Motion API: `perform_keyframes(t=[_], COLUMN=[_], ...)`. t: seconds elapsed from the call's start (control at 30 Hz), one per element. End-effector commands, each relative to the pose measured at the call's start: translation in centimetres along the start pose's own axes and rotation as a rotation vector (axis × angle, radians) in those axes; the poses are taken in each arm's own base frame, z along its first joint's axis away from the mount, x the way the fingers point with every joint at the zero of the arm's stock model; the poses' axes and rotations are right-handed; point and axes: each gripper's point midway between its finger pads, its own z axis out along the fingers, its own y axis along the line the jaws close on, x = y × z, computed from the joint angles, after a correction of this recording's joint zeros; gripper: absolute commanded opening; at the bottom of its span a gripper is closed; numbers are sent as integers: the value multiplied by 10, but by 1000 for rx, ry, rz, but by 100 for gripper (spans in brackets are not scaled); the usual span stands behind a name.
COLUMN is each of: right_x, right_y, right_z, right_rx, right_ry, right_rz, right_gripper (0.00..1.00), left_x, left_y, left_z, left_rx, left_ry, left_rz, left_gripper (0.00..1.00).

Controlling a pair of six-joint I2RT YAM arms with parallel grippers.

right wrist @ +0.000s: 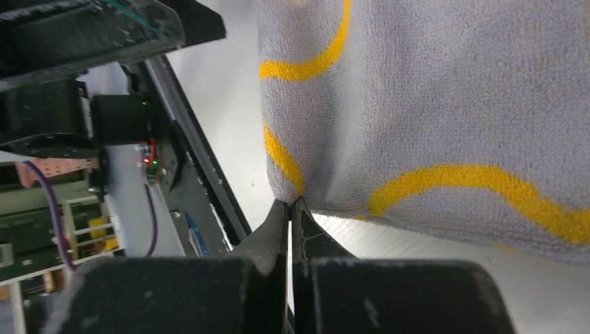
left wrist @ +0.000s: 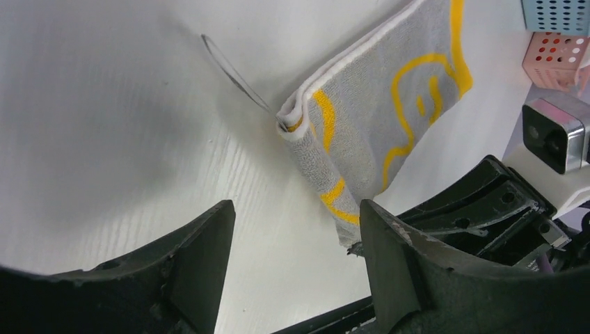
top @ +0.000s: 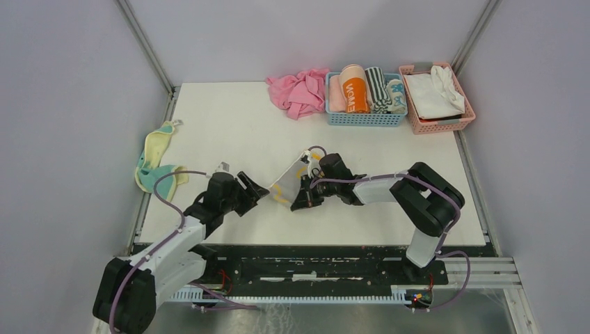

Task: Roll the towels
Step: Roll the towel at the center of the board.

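A light grey towel (top: 286, 184) with yellow marks lies folded at the middle of the table, and its near corner is lifted. My right gripper (top: 305, 200) is shut on that corner; in the right wrist view the tips (right wrist: 291, 202) pinch the edge of the grey towel (right wrist: 445, 104). My left gripper (top: 261, 192) stands open just left of the towel. In the left wrist view the folded grey towel (left wrist: 389, 104) lies ahead of the open left gripper (left wrist: 296, 209), with its lower corner showing between the fingers. A pale yellow towel with teal (top: 156, 161) lies crumpled at the table's left edge.
A pink cloth (top: 300, 90) lies bunched at the back. Beside it a blue basket (top: 365, 119) holds several rolled towels. A pink basket (top: 440, 126) with white cloth stands at the back right. The black rail runs along the near edge.
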Motion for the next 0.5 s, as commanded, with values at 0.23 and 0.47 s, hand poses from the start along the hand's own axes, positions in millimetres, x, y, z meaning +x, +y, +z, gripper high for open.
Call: perform_keyframes(t=[0.23, 0.47], right_x=[-13, -7], right_y=[26, 25], right_z=[2, 1], right_rx=[-177, -184], right_ry=[-36, -17], right_rz=[55, 54], right_gripper=[1, 1], left_x=[-14, -17], left_y=[-34, -27], left_z=[30, 53], left_rx=[87, 31], left_ry=[-7, -3], left_rz=[-86, -77], left_gripper=[64, 44])
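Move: The towel's free left corner, with its hanging loop, lies about 4 cm ahead of the left hand, 3 cm to its right and 4 cm below. The towel's middle is some 7 cm ahead and 11 cm to the right of this hand. The near corner, already pinched by the right hand, is about 9 cm to the left hand's right and 2 cm back. From the right hand, the free corner is roughly 6 cm ahead and 6 cm to the left. Down and forward, easing right as well, the left hand sinks about 3 cm and reaches 2.5 cm onto the towel's free left corner, its fingers part-closing around that corner without shutting. Meanwhile the right hand, still shut on the near corner, draws it about 1 cm left and 1 cm up with a slight turn. ##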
